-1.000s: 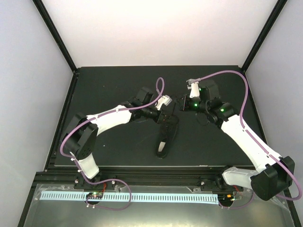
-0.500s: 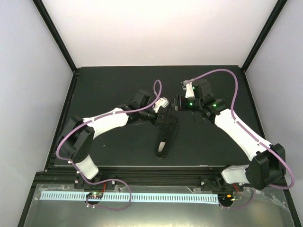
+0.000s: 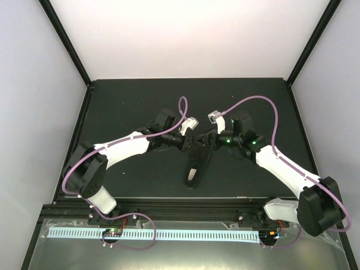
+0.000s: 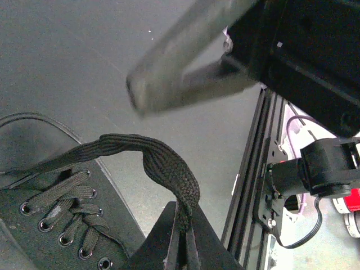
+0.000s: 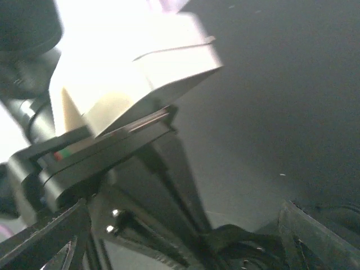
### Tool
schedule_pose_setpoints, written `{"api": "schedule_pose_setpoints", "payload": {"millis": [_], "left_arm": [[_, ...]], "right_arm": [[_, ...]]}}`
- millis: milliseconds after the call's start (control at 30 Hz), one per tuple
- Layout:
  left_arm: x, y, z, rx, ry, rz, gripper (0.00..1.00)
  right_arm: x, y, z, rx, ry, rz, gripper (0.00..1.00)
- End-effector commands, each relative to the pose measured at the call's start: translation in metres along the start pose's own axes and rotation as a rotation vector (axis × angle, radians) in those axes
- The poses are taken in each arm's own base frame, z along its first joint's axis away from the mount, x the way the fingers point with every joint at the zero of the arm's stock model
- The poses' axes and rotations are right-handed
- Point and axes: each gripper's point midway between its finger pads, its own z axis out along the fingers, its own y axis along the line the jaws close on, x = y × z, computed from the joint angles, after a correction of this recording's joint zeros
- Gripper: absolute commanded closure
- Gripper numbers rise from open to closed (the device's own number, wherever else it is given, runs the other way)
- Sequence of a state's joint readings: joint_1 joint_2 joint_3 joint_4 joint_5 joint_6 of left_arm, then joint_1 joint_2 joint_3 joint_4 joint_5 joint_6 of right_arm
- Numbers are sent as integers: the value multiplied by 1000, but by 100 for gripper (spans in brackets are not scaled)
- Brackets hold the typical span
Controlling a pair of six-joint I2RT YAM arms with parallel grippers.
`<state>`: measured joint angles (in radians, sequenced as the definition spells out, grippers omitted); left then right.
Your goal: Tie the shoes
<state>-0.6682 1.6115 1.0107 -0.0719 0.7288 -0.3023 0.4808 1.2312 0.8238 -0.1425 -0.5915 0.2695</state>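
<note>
The black shoe (image 3: 196,166) lies on the dark mat with its toe away from the arms' bases. Both grippers hang over its laced end. My left gripper (image 3: 195,146) is shut on a loop of flat black lace (image 4: 164,164); in the left wrist view the lace rises from the eyelets (image 4: 62,216) and bends down into the closed left gripper (image 4: 184,247). My right gripper (image 3: 210,140) is just to the right of it, open, with nothing between its fingers. In the right wrist view the right gripper (image 5: 185,247) frames the left gripper's body and a dark bit of lace (image 5: 239,239).
The black mat (image 3: 129,101) covers the table, edged by black frame rails (image 3: 79,129). Purple cables (image 3: 264,104) arch over both arms. A pale blue strip (image 3: 157,233) runs along the near ledge.
My right gripper has opened and swung left and down towards the shoe's laces. My left gripper has finished closing on the lace loop and shifted slightly left.
</note>
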Motion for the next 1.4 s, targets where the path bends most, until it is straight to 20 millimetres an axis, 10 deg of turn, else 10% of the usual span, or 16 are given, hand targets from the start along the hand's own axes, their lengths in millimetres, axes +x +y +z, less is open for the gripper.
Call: {"api": "schedule_pose_setpoints", "payload": {"millis": [0,867,1367], "left_arm": [[-9,-15,-7,53,-25,3,99],[-15,-17,-10,53,-46,-22,98],[-16,-14,-13,38,-53,-29,98]], "right_arm": [[-8,41,3,-249,-46,-177,7],[59,3,29,-192,38,-67,8],[70,-16,34,-92,36,-49,56]]}}
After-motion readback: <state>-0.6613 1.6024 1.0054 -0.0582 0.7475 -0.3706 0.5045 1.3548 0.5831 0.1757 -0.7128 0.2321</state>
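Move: The black lace starts in the left hand's shut fingers and arches across to the shoe; the stretch aimed at lies about 3 cm to the left hand's right and 1 cm below it. From the open right hand, that stretch is some 3 cm to the left, 2 cm back and 6 cm down. The shoe's middle lies about 8 cm back, 3 cm left and 15 cm below the right hand, its toe towards the bases. The right hand, fingers wide open, eases to the left and then sinks about 8 cm in all, drawing back some 3 cm and turning about 10 degrees counter-clockwise, to come in beside and beneath the left fingertips with the lace between its fingers. Late on the way down it starts to close and gets to about half open, not yet shut, while the left hand keeps its pinch on the lace and stays practically in place above the shoe. ##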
